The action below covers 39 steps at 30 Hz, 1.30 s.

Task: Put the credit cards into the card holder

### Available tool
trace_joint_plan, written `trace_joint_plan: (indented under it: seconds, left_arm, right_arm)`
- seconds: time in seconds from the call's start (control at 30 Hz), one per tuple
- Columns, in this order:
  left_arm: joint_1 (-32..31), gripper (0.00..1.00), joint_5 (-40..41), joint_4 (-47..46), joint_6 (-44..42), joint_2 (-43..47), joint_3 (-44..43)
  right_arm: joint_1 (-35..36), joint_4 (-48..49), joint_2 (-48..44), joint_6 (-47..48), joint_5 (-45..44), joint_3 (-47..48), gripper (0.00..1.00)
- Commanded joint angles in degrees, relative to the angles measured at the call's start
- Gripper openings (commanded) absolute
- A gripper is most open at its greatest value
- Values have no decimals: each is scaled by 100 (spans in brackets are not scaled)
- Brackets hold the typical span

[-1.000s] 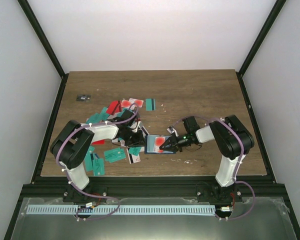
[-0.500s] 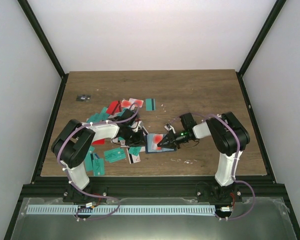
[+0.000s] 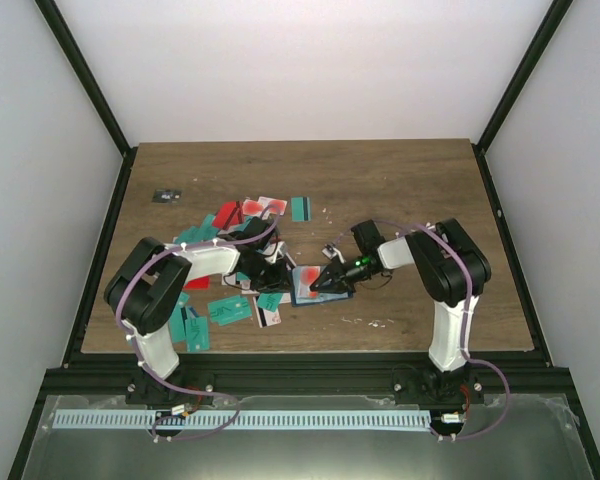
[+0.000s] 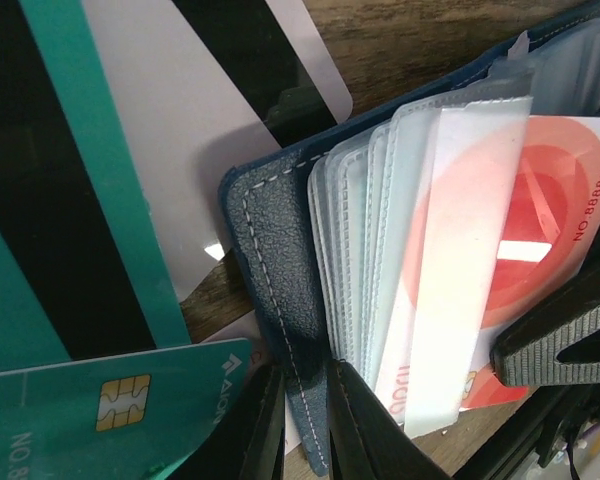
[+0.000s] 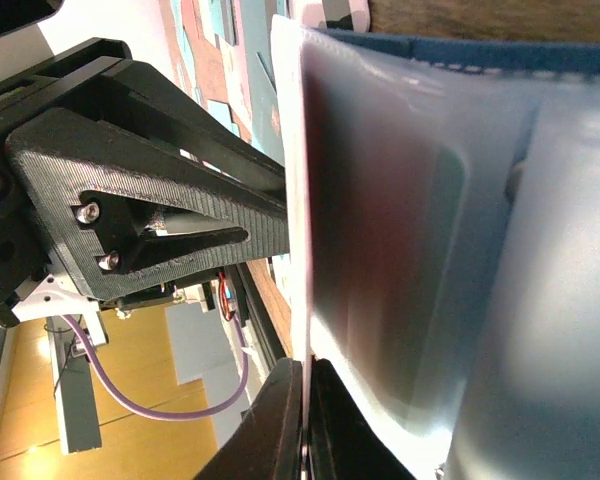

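Note:
The navy card holder (image 3: 302, 290) lies open near the table's middle, its clear sleeves (image 4: 380, 230) fanned up. My left gripper (image 4: 306, 385) is shut on the holder's stitched cover (image 4: 270, 250) at its left edge. My right gripper (image 3: 327, 282) is shut on a white card with a red blotch (image 4: 525, 225), seen edge-on in the right wrist view as a thin card (image 5: 302, 180). That card lies over the sleeves, partly under one clear flap. Several other credit cards, mostly teal (image 3: 228, 310), lie scattered to the left.
A small black-grey object (image 3: 166, 195) sits at the far left of the table. More cards (image 3: 265, 206) lie behind the holder. Teal and black-striped cards (image 4: 80, 200) crowd the left gripper. Black frame rails (image 3: 100, 250) border the table.
My right gripper has slid left with the red-blotched card, bringing it further over the holder's sleeves. The left gripper has kept its hold on the cover.

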<state>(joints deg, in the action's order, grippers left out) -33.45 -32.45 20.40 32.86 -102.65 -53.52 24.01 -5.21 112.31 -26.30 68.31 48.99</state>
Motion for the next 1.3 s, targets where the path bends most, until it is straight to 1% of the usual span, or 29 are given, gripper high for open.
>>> trace_joint_plan:
  seconds: [0.0,0.13,0.27,0.4,0.53,0.6,1.0,1.27]
  left_arm:
    - [-65,15,-87,-28,-172,-185,-141]
    - [-65,15,-101,-21,-226,-229,-153]
    - [-65,15,-104,6,-269,-270,-182]
    - [-65,15,-95,6,-302,-287,-190]
    - [-65,15,-82,-8,-307,-266,-194]
    - [-65,15,-70,-18,-301,-257,-186]
    - [-65,14,16,-28,-278,-182,-194]
    - [-65,14,30,-1,-289,-173,-238]
  right_arm:
    - [252,-416,238,344,-204,233,4]
    - [289,-595,268,428,-260,324,6]
    - [306,-948,311,598,-461,524,10]
    - [307,-1525,248,809,-860,711,19]
    - [306,-1858,76,853,-1218,778,34]
    - [306,-1967,-25,848,-1341,771,37]
    - [306,-2607,-540,841,-2136,840,52]
    - [369,-2815,-589,764,-2395,1009,56]
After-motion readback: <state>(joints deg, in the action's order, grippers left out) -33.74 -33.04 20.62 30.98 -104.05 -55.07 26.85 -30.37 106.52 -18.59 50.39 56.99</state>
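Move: The right hand already pinches the red card near its lower right part. The clear pocket it is being fed into is about 2 cm to that hand's left, 1 cm ahead and 1 cm lower. A black-striped card lies roughly 6 cm ahead and 6 cm left of the right hand, and a teal card about 11 cm left and 2 cm back, both some 3 cm lower. From the left hand, resting at the holder's left edge, the pocket is about 5 cm right and 2 cm ahead. Right fingers let go of the red card, opening about halfway, tipping 20 degrees down, then drawing 2 cm right. ##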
